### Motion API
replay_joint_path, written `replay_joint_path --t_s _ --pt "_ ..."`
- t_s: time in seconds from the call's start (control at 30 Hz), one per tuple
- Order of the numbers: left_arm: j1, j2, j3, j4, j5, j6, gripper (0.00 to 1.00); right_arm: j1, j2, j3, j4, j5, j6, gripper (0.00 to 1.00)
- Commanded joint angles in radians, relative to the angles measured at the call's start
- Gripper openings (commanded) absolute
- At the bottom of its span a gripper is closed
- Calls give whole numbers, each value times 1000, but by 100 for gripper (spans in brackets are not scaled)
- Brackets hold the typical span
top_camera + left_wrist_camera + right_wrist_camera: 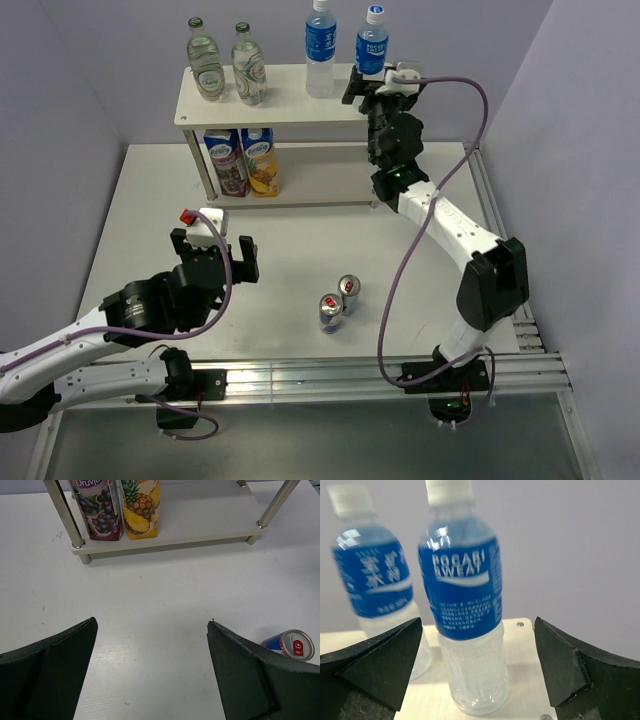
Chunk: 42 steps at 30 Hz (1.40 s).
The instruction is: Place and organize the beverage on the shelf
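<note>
The cream two-tier shelf [290,108] stands at the back. Its top board holds two glass bottles [226,66] on the left and two blue-label Pocari Sweat bottles [345,45] on the right. Two juice cartons [243,160] stand on the lower board. My right gripper [371,86] is open in front of the rightmost Pocari bottle [465,595], which stands upright on the top board [520,680], fingers clear of it. Two Red Bull cans [338,300] stand on the table. My left gripper [213,256] is open and empty over the table, left of the cans. One can [291,645] shows by its right finger.
The grape and pineapple cartons [117,507] fill the left end of the lower board [205,515]; the rest of that board is bare. Metal posts [62,512] stand at the shelf corners. A purple cable [400,270] loops along the right arm. Grey walls close in both sides.
</note>
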Motion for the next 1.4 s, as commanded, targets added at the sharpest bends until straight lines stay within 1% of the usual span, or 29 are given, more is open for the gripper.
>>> replay_joint_path --t_s 0.0,0.17,0.4,0.5,0.53,0.57,0.6,0.63,0.67,0.7,0.73,0.77,0.8,0.83,0.87,0.9,0.93,0.97,1.0,1.03,1.07,1.1,1.13,1.17,1.2,1.23,1.27,1.33,1.37 --pt "2 -20 7 -1 -22 -9 98 18 -109 -44 49 -7 36 100" --pt "2 -26 7 -1 -24 -9 98 41 -206 -119 29 -6 56 100" --pt "4 -29 7 -3 -29 -12 98 104 -385 -275 14 59 75 100" --pt "4 -41 4 3 -29 -11 98 162 -483 -341 -3 99 70 100" --pt "4 -46 3 6 -29 -11 98 179 -541 -360 -14 126 70 100" --pt "4 -49 -1 9 -22 -9 98 220 -574 -400 -26 138 77 100" --pt "4 -53 -2 15 -19 -9 98 242 -609 -421 -75 139 90 100" --pt "5 -57 -4 21 -13 0 98 260 -678 -441 -112 137 134 100" --pt "4 -58 -7 28 -4 4 99 300 -712 -473 -156 148 159 100" --pt "4 -60 -8 41 13 15 99 323 -774 -487 -248 171 226 100" --pt "4 -57 -8 43 16 17 99 349 -802 -500 -302 244 257 100" --pt "4 -52 -7 43 22 18 99 404 -829 -521 -362 279 289 100" --pt "4 -49 -7 46 27 23 99 435 -871 -530 -488 325 359 100" --pt "4 -44 -4 45 28 21 99 466 -888 -533 -562 365 401 100" --pt "4 -37 2 43 30 21 99 495 -907 -552 -625 452 436 100" --pt "4 -31 4 40 34 20 99 571 -936 -561 -743 500 503 100" --pt "4 -27 6 40 34 17 99 614 -947 -572 -803 548 539 100" --pt "4 -24 7 38 36 18 99 663 -956 -585 -853 659 570 100" --pt "4 -21 6 38 37 18 99 769 -959 -586 -997 722 688 100" --pt "4 -23 7 41 43 20 99 827 -955 -573 -1098 793 781 100" --pt "4 -24 7 43 48 21 99 887 -945 -566 -1290 867 958 100" --pt "4 -26 6 46 51 23 99 1005 -909 -550 -1424 890 1093 100" --pt "2 -27 7 48 51 23 99 1056 -875 -502 -1588 895 1269 100" --pt "4 -32 6 46 48 17 99 1098 -838 -480 -1919 887 1643 100" --pt "4 -37 6 45 48 17 99 1148 -751 -465 -2042 837 1785 100" --pt "4 -38 4 46 45 17 99 1168 -705 -455 -2130 811 1888 100" --pt "4 -43 3 46 45 15 99 1188 -627 -457 -2161 780 1926 100" --pt "2 -44 1 48 44 17 99 1237 -567 -481 -2162 720 1982 100" --pt "4 -43 2 46 45 17 99 1259 -547 -495 -2160 703 2065 100"
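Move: The right hand, empty and open before the upper shelf, will next need the near can: about 36 cm back towards the base, 13 cm to its left and some 40 cm below. The far can stands beside it, 5 cm farther out and 5 cm to its right. The bottle just released stands 6 cm ahead of the right hand, about 1 cm left; the other blue-label bottle is 8 cm ahead, 11 cm left. From the left hand the near can lies 6 cm back, 26 cm right, 24 cm below. Already clear of the bottle it set down, the right hand draws straight back from the upper shelf with its fingers wide open, lifting a few centimetres at first and gathering speed to about 38 cm of travel back towards the base. Over the last third it dives some 25 cm and swings about 6 cm left towards the two cans, the wrist tipping down about 50 degrees so that the fingers, upward-pointing before, now slant down, still above the cans and touching nothing. ##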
